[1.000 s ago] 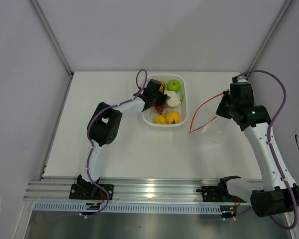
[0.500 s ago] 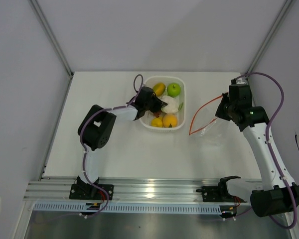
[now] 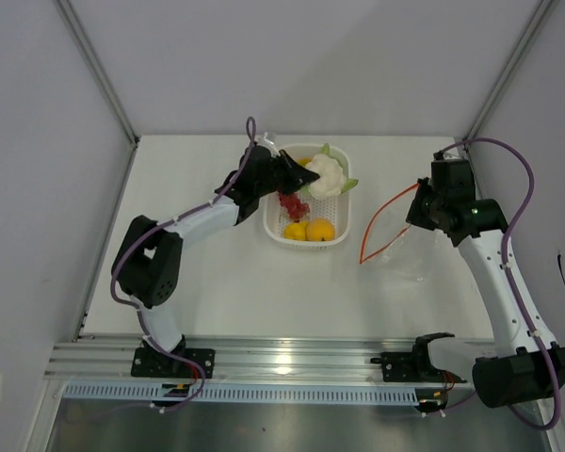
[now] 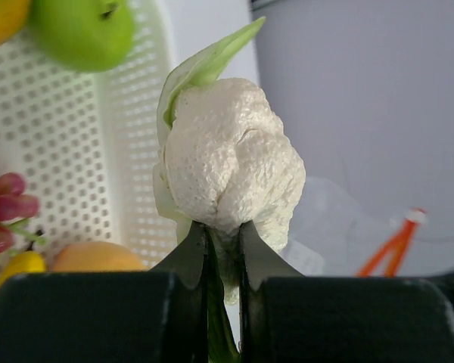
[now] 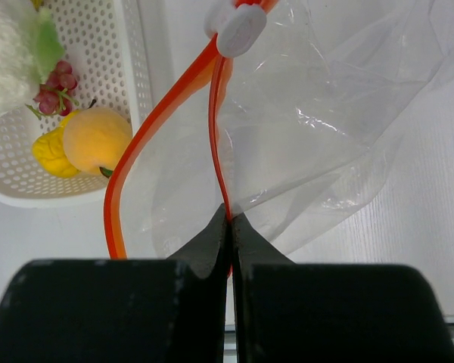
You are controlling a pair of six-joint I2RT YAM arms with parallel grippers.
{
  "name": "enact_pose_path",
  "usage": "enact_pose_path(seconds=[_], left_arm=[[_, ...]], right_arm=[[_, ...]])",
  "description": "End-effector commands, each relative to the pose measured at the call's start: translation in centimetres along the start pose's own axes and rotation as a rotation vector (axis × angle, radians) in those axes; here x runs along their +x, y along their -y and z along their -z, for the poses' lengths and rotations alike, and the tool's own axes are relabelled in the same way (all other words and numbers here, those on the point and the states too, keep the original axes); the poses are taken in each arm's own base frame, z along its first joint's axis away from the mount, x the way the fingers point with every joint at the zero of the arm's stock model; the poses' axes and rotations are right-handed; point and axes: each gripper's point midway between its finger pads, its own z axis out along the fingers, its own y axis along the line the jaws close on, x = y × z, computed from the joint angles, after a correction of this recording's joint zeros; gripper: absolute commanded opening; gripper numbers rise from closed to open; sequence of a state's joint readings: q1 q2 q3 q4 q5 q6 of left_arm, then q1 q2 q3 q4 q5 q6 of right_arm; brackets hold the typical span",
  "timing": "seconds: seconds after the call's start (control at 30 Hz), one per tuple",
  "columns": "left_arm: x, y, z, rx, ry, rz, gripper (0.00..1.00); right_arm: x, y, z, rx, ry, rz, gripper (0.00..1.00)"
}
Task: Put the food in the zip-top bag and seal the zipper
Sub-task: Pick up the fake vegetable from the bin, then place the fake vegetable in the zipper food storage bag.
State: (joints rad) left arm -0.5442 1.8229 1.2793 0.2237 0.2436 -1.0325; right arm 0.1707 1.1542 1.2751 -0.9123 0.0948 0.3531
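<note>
My left gripper [image 3: 306, 179] is shut on the stem of the white cauliflower [image 3: 326, 174], which hangs over the far end of the white basket [image 3: 270, 222]. In the left wrist view the cauliflower [image 4: 231, 166] stands upright above my left gripper [image 4: 223, 227]. A green apple [image 4: 83, 30], red grapes [image 3: 293, 204] and orange and yellow fruits [image 3: 320, 230] lie in the basket. My right gripper [image 3: 416, 209] is shut on the orange-red zipper [image 5: 147, 136] and holds the clear zip-top bag [image 3: 403, 250] with its mouth open. The right wrist view shows my right gripper [image 5: 228, 215] pinching one strip.
A white slider [image 5: 240, 26] sits at the far end of the zipper. The basket [image 5: 129, 45] stands just left of the bag's mouth. Grey walls close in the table on the left, back and right. A metal rail [image 3: 292, 358] runs along the near edge.
My left gripper has closed on the cauliflower and lifted it out from among the other food, toward the basket's far end. The basket has shifted slightly. My right arm has stayed put.
</note>
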Motion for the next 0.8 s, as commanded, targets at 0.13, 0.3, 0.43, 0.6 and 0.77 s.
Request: enact_pose_path(seconds=[0.13, 0.3, 0.43, 0.6, 0.77], left_arm=[[0.2, 10.8, 6.2, 0.395, -0.012, -0.246, 0.01], [4.3, 15.1, 9.3, 0.586, -0.039, -0.397, 0.01], [8.2, 15.9, 10.1, 0.627, -0.090, -0.473, 0.01], [11.9, 16.0, 10.7, 0.656, -0.146, -0.508, 0.01], [13.0, 14.2, 9.5, 0.525, -0.155, -0.549, 0.01]], right_arm=[[-0.9, -1.0, 1.1, -0.041, -0.014, 0.006, 0.00], [-0.4, -1.4, 0.8, -0.046, -0.070, -0.014, 0.00], [-0.5, -1.5, 0.8, -0.048, -0.077, -0.032, 0.00], [-0.5, -2.2, 1.1, -0.075, -0.095, -0.052, 0.00], [-1.2, -3.7, 2.6, -0.158, -0.086, -0.070, 0.00]])
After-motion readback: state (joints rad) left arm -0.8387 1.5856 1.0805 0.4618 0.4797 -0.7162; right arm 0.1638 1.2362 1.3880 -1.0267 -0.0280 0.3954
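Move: My left hand already holds the cauliflower above the bin. The open mouth of the zip-top bag lies about 15 cm back and 16 cm to its right, roughly level with it. Down in the bin, some 13 cm below, the orange is about 5 cm back and 4 cm right, the grapes 1 cm ahead and 3 cm left. From my right hand, pinching the bag's rim, the mouth is about 5 cm left, level and neither ahead nor back. I keep the cauliflower pinched by its stem and swing my left hand about 18 cm back and 8 cm right, rising first by nearly 10 cm and sinking a little at the end, towards the bag's mouth. Meanwhile I turn the wrist clockwise some 30 degrees and tip the fingers up. My right hand keeps its pinch on the rim and edges 2 cm left. ##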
